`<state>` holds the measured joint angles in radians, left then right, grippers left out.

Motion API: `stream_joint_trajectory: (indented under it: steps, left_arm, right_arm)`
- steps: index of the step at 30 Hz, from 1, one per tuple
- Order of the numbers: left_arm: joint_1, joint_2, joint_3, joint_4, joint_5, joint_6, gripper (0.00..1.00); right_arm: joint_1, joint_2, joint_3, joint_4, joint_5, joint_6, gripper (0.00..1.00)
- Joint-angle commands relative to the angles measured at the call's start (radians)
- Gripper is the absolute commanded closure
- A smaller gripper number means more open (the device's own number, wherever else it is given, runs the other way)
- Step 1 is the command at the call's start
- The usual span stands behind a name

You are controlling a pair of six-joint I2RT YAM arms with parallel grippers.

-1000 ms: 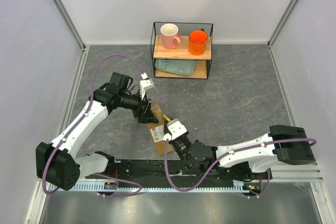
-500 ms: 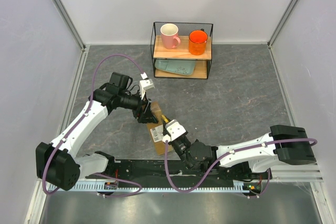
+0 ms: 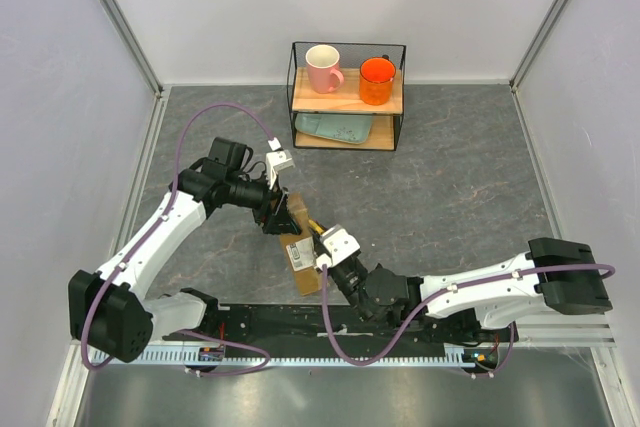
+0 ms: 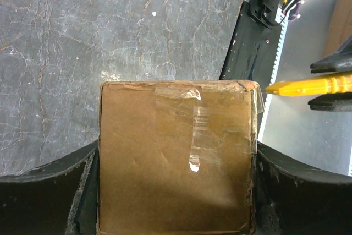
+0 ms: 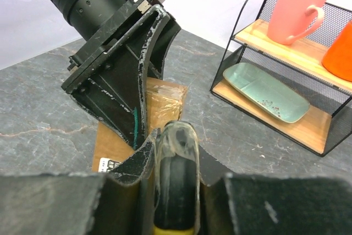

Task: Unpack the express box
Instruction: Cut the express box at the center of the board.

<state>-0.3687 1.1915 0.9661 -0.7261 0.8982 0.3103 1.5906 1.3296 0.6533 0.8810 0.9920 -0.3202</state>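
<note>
The express box [image 3: 299, 259], brown cardboard with a small white label, is held up above the grey table between the two arms. My left gripper [image 3: 279, 213] is shut on its far end. In the left wrist view the taped box [image 4: 165, 136] fills the gap, with both fingers [image 4: 49, 191] against its sides. My right gripper [image 3: 322, 245] is shut on a yellow utility knife [image 3: 314, 227], whose tip points at the box's right edge. In the right wrist view the knife [image 5: 176, 180] sits upright in my right gripper [image 5: 179, 152], just short of the box's taped end [image 5: 165, 100]. The knife [image 4: 313, 85] also shows in the left wrist view.
A black wire shelf [image 3: 347, 97] stands at the back with a pink mug [image 3: 323, 68], an orange mug [image 3: 377, 80] and a teal tray [image 3: 333, 128] below. Pale walls close in three sides. The arms' base rail [image 3: 330, 322] runs along the near edge.
The right arm's outer link and shoulder have swung slightly right and nearer. The right jaws have tightened on the knife. The left arm and box have not moved.
</note>
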Motion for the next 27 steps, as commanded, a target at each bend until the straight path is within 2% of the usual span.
stream_joint_trajectory:
  steps: [1,17,23,27]
  left_arm:
    - [0.002,0.017,0.037,0.065,-0.025,-0.010,0.83]
    - [0.002,0.008,0.036,0.068,-0.021,-0.013,0.84]
    - [0.002,0.005,0.042,0.067,-0.033,-0.005,0.84]
    - [0.002,0.017,0.141,0.010,-0.085,0.056,0.84]
  right_arm:
    - [0.011,-0.027,0.005,-0.054,-0.052,0.102,1.00]
    - [0.052,0.034,-0.056,-0.114,0.051,0.170,1.00]
    - [0.052,-0.003,-0.064,-0.142,0.066,0.167,1.00]
    - [0.055,-0.088,-0.047,-0.195,0.063,0.149,1.00]
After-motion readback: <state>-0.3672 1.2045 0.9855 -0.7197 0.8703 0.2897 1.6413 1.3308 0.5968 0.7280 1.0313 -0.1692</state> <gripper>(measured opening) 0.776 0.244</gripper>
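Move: My left hand is clamped on the box near its top; the box's middle sits about 3 cm to its right and 6 cm below. My right hand holds the yellow cutter, pointing forward-left at the box's back-right edge. From that hand the box's middle is some 6 cm ahead, 5 cm left and 9 cm lower; the white label lies about 3 cm ahead, 5 cm left and 9 cm down. I draw the cutter down along the box's right-hand edge: my right hand sinks about 5 cm, slowly at first and then in a quick drop, easing back some 2 cm and tipping slightly nose-down with its grip unchanged. My left hand keeps the box clamped, edging barely a centimetre forward. ##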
